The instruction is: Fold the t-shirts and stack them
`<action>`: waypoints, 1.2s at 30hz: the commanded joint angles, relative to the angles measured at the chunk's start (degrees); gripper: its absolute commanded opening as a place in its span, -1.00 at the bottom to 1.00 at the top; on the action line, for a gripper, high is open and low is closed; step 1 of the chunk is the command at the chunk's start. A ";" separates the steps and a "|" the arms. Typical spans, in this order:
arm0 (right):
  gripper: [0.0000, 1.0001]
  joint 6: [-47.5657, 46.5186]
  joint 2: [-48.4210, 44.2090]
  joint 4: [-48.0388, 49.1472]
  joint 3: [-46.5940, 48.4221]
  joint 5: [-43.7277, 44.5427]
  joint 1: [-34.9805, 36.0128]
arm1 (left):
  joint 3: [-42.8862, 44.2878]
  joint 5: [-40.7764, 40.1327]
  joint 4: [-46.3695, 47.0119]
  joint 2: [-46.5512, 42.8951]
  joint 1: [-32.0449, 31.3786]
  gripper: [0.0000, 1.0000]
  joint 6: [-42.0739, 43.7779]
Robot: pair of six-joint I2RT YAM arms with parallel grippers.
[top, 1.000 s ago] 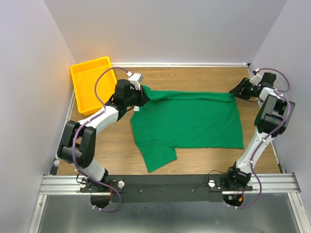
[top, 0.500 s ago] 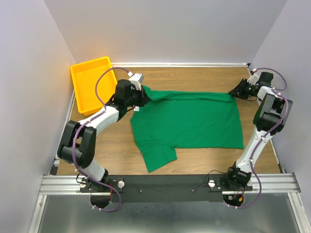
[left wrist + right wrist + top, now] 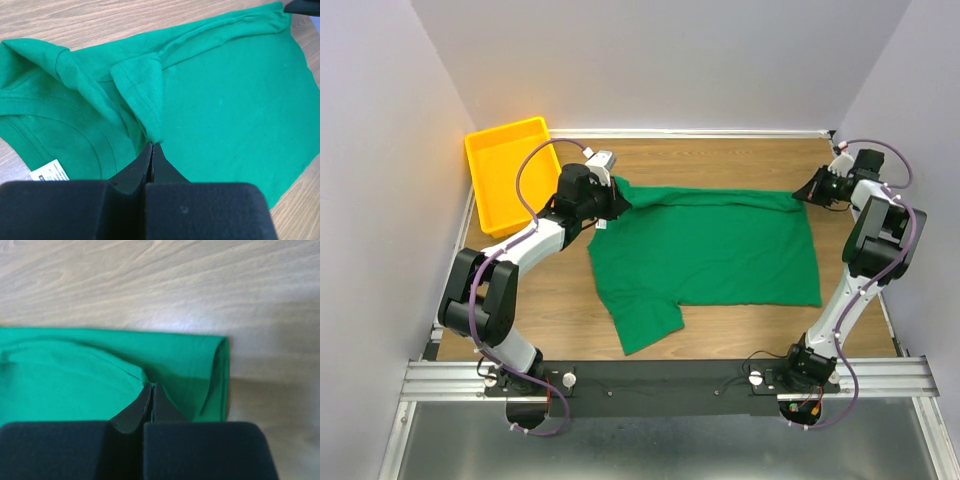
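Observation:
A green t-shirt (image 3: 705,250) lies partly folded across the wooden table, one sleeve (image 3: 645,322) pointing toward the near edge. My left gripper (image 3: 611,198) is shut on the t-shirt's far left corner; in the left wrist view a pinched ridge of cloth (image 3: 145,95) rises from the black fingertips (image 3: 137,162), with the white neck tag (image 3: 50,171) at lower left. My right gripper (image 3: 807,192) is shut on the t-shirt's far right corner, where the folded hem (image 3: 210,375) bunches just ahead of the closed fingertips (image 3: 135,412).
A yellow tray (image 3: 506,172) stands at the far left of the table (image 3: 720,158), close behind the left arm. White walls enclose the table on three sides. A black rail (image 3: 670,385) runs along the near edge.
The right gripper was already at the t-shirt's far right corner and has closed on it. The left gripper and the cloth it holds have stayed put.

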 commanded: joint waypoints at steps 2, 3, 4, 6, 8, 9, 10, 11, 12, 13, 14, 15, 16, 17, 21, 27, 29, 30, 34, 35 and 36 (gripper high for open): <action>-0.99 -6.97 -8.40 -1.20 -5.60 1.38 -1.14 | -1.30 2.34 1.93 -1.57 -0.43 -1.00 0.34; -0.99 -8.03 -10.50 -1.46 -8.48 0.95 -1.41 | -1.47 2.69 1.85 -1.92 -0.43 -1.00 0.61; -0.99 -10.56 -11.66 -1.55 -9.73 1.12 -1.58 | -1.74 2.87 1.85 -1.92 -0.43 -1.00 0.78; -0.99 -13.56 -13.33 -2.69 -12.46 2.69 -1.58 | -2.35 3.83 1.85 -2.36 -0.43 -1.00 1.14; -0.88 -16.81 -15.09 -3.13 -16.15 4.80 -1.58 | -3.05 4.88 1.67 -2.72 -0.43 -1.00 1.40; -0.78 -17.61 -15.53 -3.22 -17.03 7.07 -1.67 | -3.23 5.15 1.58 -2.80 -0.43 -1.00 1.84; -0.68 -19.01 -16.06 -3.31 -18.69 7.96 -1.76 | -3.49 5.42 1.41 -2.89 -0.43 -1.00 1.93; -0.51 -19.54 -16.41 -3.31 -19.32 8.93 -2.02 | -3.76 5.68 0.97 -2.98 -0.43 -1.00 2.10; -0.43 -19.99 -16.50 -3.31 -19.85 11.03 -2.11 | -3.93 5.77 0.62 -3.15 -0.43 -1.00 2.37; -0.30 -20.16 -16.59 -3.31 -20.20 11.83 -2.29 | -4.11 5.77 0.09 -3.42 -0.43 -1.00 2.72; -0.29 -19.90 -16.85 -3.31 -20.20 12.45 -2.64 | -4.29 5.68 -0.09 -3.68 -0.43 -1.00 2.89; -0.29 -19.73 -16.94 -3.31 -20.20 13.33 -2.90 | -4.81 5.60 -0.35 -4.12 -0.43 -1.00 3.16; -0.27 -19.38 -16.85 -3.14 -20.03 13.51 -3.08 | -4.90 5.42 -0.61 -4.38 -0.43 -1.00 3.33; -0.25 -18.68 -16.94 -3.14 -19.51 13.77 -3.43 | -5.42 5.07 -1.31 -4.56 -0.43 -1.00 3.77; -0.04 -17.35 -16.77 -3.14 -18.10 11.76 -3.52 | -6.39 4.28 -2.46 -5.44 -0.43 -1.00 4.30; 0.04 -14.72 -16.59 -3.22 -17.21 7.89 -3.61 | -7.89 3.84 -3.34 -7.11 -0.51 -1.00 5.00; 0.04 -14.37 -16.68 -3.22 -17.48 6.66 -3.61 | -8.07 4.01 -4.13 -7.72 -0.78 -1.00 5.53; 0.04 -14.36 -16.59 -3.22 -17.57 6.39 -3.61 | -8.15 4.19 -4.31 -7.99 -0.87 -1.00 5.71; 0.05 -14.54 -16.76 -3.22 -18.71 5.69 -3.61 | -8.07 4.36 -5.36 -9.04 -1.22 -1.00 5.62; 0.04 -14.71 -16.85 -3.31 -19.23 5.43 -3.61 | -7.89 4.19 -5.80 -9.13 -1.22 -1.00 5.62; 0.04 -14.72 -16.94 -3.31 -19.41 5.08 -3.61 | -7.72 4.28 -5.98 -9.04 -1.31 -1.00 5.53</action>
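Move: The right fingers already pinch the t-shirt's far edge; its laying place on the shirt body is about 9 cm back, 2 cm right and 2 cm below. The shirt's far right corner is 2 cm ahead and 3 cm right, the near right corner 27 cm back and 6 cm right. From the left hand, also gripping cloth, its laying place is some 6 cm straight back and 10 cm down, the label 5 cm back and 5 cm left, the yellow box 7 cm ahead and 26 cm left. Right hand arcs its pinched edge back about 9 cm and releases; left, still gripping, draws back 5 cm. ##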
